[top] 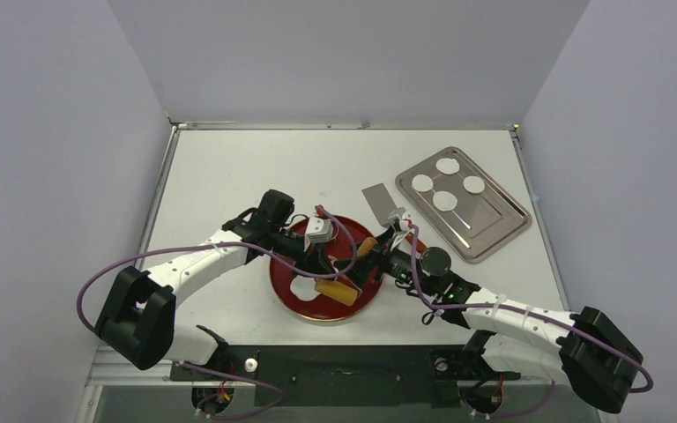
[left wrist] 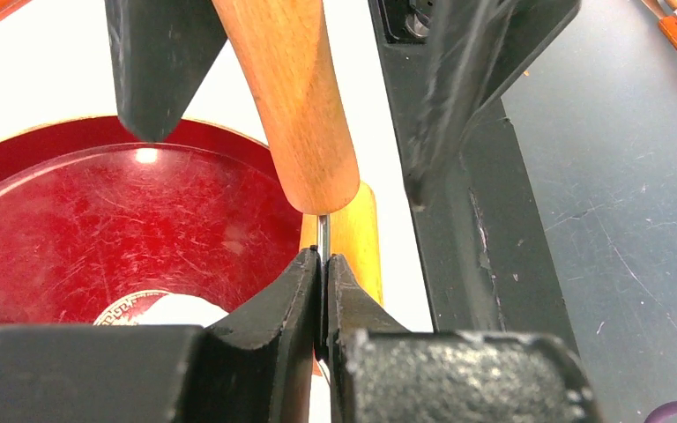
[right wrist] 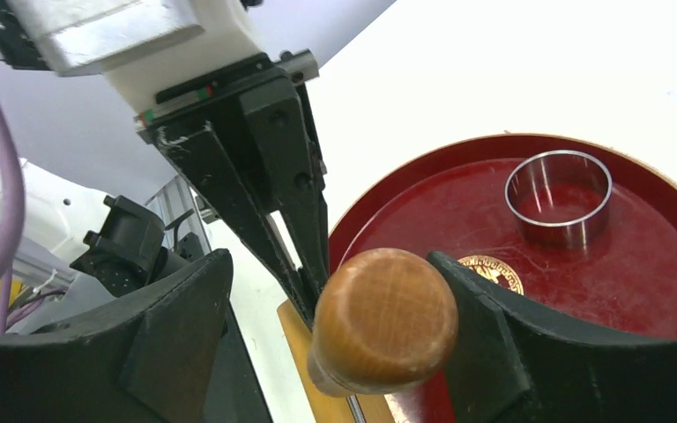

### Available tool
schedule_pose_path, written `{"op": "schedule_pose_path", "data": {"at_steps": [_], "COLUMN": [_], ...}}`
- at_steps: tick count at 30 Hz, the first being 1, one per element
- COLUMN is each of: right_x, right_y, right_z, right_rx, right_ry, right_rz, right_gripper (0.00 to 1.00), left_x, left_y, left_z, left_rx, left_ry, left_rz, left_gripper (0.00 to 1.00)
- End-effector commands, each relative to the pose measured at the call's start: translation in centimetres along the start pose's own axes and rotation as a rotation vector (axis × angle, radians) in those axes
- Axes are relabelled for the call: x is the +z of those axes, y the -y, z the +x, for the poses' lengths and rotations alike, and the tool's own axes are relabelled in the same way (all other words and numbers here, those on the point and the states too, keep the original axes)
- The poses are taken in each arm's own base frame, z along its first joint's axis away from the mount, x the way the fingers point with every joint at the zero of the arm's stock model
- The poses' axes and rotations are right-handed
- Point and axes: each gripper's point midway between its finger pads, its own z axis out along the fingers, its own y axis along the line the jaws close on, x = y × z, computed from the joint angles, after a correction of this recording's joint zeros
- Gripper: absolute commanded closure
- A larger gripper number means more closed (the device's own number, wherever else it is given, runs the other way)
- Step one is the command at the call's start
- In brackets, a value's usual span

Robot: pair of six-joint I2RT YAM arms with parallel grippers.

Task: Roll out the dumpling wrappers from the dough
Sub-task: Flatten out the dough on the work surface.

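Observation:
A wooden rolling pin (right wrist: 383, 317) stands between the fingers of my open right gripper (right wrist: 326, 264). Its right finger (right wrist: 476, 326) is against the pin and the left finger stands well clear. In the top view the pin (top: 366, 248) hangs over the red round tray (top: 282, 291). My left gripper (left wrist: 322, 256) is shut on the pin's thin metal rod, between its handle and its yellow roller. White dough (top: 301, 286) lies on the red tray (left wrist: 97, 229). Several round dumpling wrappers (top: 445, 201) rest on a steel tray (top: 494, 233).
A steel ring cutter (right wrist: 557, 194) sits on the red tray (right wrist: 652, 264). A flat metal scraper (top: 377, 203) lies between the red tray and the steel tray. The black base rail (left wrist: 485, 229) runs along the table's near edge.

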Motion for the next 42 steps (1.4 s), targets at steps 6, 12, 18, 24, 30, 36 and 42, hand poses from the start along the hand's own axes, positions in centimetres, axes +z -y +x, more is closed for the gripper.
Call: {"op": "schedule_pose_path", "data": {"at_steps": [6,12,18,24,30,36,42], "right_x": [-0.5,0.0,0.0,-0.5,-1.1,0.6,4.5], "right_y": [-2.7,-2.8,-2.5,0.0,4.2,4.3,2.7], "right_z": [0.4,1.2,0.9,0.0,-1.0,-0.6,-1.3], "right_rx": [-0.060,-0.057,-0.063,-0.043,0.011,-0.006,0.023], "right_ry": [-0.098,-0.131,-0.117,-0.058,0.061,0.056,0.046], "right_rz": [-0.146,-0.168,-0.147,0.012,0.272,0.368,0.371], "right_gripper": [0.44,0.52,1.00,1.00,1.00,1.00,1.00], "left_x": [-0.4,-0.4,-0.4,-0.5,-2.9,-5.3,-13.8], "left_y": [0.6,0.8,0.8,-0.7,-5.0,-5.2,-10.9], "left_z": [-3.1,-3.1,-2.9,-3.6,-5.6,-7.2,-2.1], "left_rx": [0.084,0.080,0.078,0.048,-0.057,-0.110,-0.357], "left_ry": [0.062,0.066,0.062,0.063,0.105,0.144,0.034], "left_rz": [0.030,0.039,0.041,-0.027,-0.221,-0.278,-0.798], "left_gripper": [1.00,1.00,1.00,0.97,0.66,0.61,0.56]}}
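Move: Between the open right fingers stands the wooden handle of the roller, its middle about 1 cm left and 2 cm below. From that hand the barrel is some 5 cm back, 6 cm left, 11 cm down; the dough 4 cm back, 14 cm left, 15 cm down; the ring cutter 8 cm ahead, 9 cm left, 13 cm down. From the left hand, shut on the metal rod, the handle is about 2 cm ahead, 5 cm right, 3 cm up. Regripping the roller: the right hand eases back and down about 2 cm each and closes on the handle while the left still pinches the rod. The left then opens to under half and pulls away forward some 10 cm, a little left and up, towards the ring cutter. The right swings the roller about 5 cm forward and 4 cm down, turning some 25 degrees clockwise, its fingers tipping downward. ##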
